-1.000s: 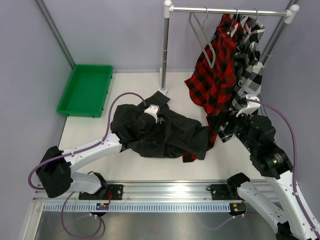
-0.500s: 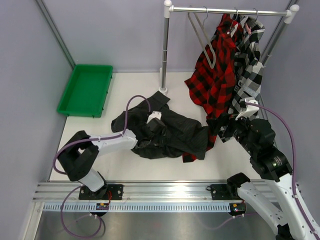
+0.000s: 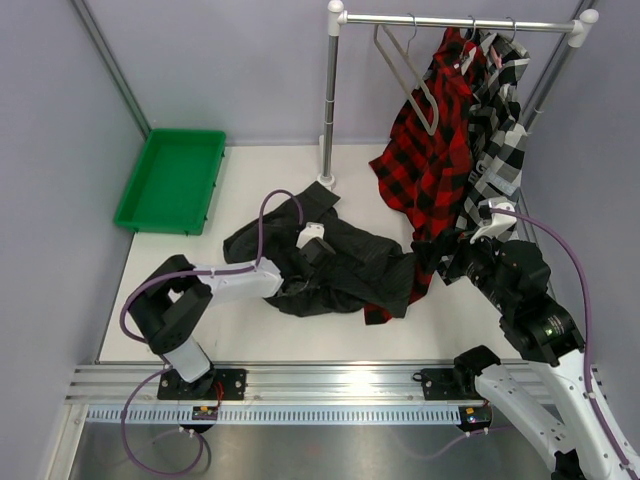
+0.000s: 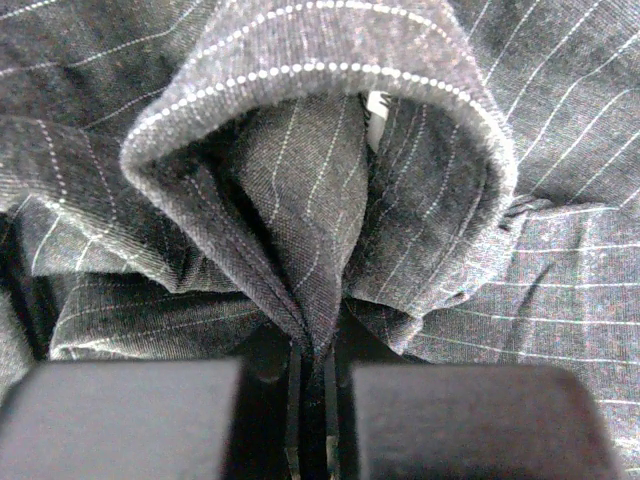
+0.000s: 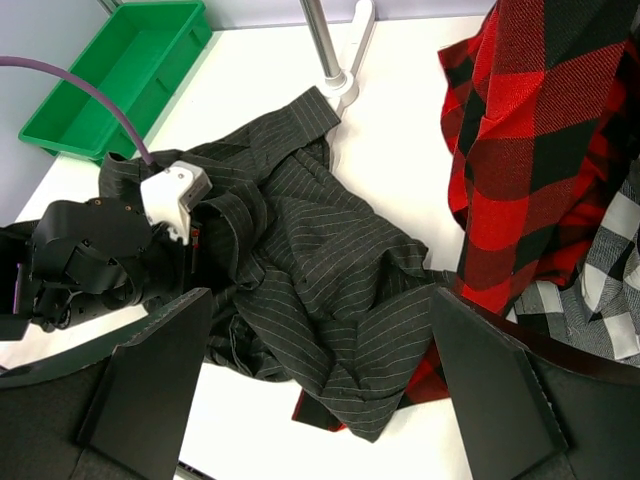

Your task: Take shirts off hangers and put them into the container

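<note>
The dark charcoal pinstriped shirt [image 3: 345, 272] lies crumpled mid-table, off its hanger. My left gripper [image 3: 317, 250] is pressed into its left part, shut on a raised fold of the pinstriped cloth [image 4: 300, 250]; the jaws [image 4: 310, 375] meet on that fold. The right gripper [image 5: 320, 390] hovers open over the shirt's right side [image 5: 340, 280], holding nothing. A red-and-black plaid shirt [image 3: 430, 150] and a black-and-white plaid shirt [image 3: 500, 130] hang on the rail. One bare hanger [image 3: 405, 75] hangs left of them. The green container [image 3: 172, 180] sits at the far left, with nothing in it.
The rail's upright post [image 3: 329, 100] and its foot [image 3: 325, 180] stand just behind the charcoal shirt. The red plaid shirt's tail [image 3: 378, 312] reaches the table under the charcoal one. Grey walls close in on left and right.
The left gripper has sunk into the charcoal shirt and shut on a fold, its elbow swinging right and closer to the shirt. The right arm has hardly moved and stays open.
</note>
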Controlling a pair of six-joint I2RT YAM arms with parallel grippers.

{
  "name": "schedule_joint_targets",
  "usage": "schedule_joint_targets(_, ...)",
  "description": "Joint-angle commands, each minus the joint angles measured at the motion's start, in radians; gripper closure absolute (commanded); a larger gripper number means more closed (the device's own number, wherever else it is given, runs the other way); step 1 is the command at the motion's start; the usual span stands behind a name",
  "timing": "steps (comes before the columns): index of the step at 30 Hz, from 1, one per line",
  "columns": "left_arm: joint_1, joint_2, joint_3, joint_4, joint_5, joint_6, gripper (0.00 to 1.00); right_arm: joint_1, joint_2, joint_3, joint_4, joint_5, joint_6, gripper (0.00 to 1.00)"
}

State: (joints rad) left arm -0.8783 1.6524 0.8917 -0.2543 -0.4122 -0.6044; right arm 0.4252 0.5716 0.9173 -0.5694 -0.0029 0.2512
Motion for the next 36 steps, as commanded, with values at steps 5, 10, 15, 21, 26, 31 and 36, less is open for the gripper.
schedule_joint_targets(5, -0.001, -0.184, 0.133, -0.195, -0.193, 0.046, 1.0, -0.002, -0.022, 0.002, 0.02, -0.014, 0.01, 0.01)
schedule_joint_targets(10, -0.001, -0.313, 0.301, -0.359, -0.347, 0.132, 1.0, -0.002, -0.029, 0.003, 0.02, -0.02, 0.008, 0.01)
schedule_joint_targets(15, 0.027, -0.384, 0.542, -0.487, -0.525, 0.286, 1.0, -0.002, -0.038, 0.006, 0.019, -0.026, 0.007, 0.0)
schedule_joint_targets(21, 0.169, -0.439, 0.687, -0.404, -0.577, 0.509, 1.0, -0.002, -0.042, 0.006, 0.022, -0.04, 0.007, 0.01)
schedule_joint_targets(26, 0.35, -0.431, 0.763, -0.309, -0.507, 0.626, 1.0, -0.002, -0.05, 0.005, 0.023, -0.052, 0.008, 0.01)
schedule_joint_targets(31, 0.541, -0.358, 0.776, -0.192, -0.348, 0.649, 1.0, 0.0, -0.058, 0.0, 0.031, -0.068, 0.013, 0.01)
schedule_joint_targets(36, 0.726, -0.246, 0.777, -0.071, -0.254, 0.62, 1.0, -0.002, -0.059, -0.008, 0.036, -0.101, 0.017, 0.01)
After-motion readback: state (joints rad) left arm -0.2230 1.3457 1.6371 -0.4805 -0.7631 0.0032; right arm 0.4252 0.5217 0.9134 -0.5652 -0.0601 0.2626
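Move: The left fingers are already shut on a bunched fold of the dark pinstriped shirt, just above the table. From that hand the green container lies about 22 cm ahead and 33 cm to the left, at much the same height. The rack's post foot stands roughly 21 cm straight ahead; the red plaid sleeve end lies some 10 cm back and 13 cm right. From the right hand the container is about 27 cm ahead, 48 cm left and 29 cm below. Keep the left gripper shut on the dark shirt and hoist it fast off the table, about 40 cm up. From partway through the rise swing some 28 cm left and about 12 cm forward towards the green container, tilting the fingers up from steeply down by roughly 40 degrees while turning counter-clockwise. ##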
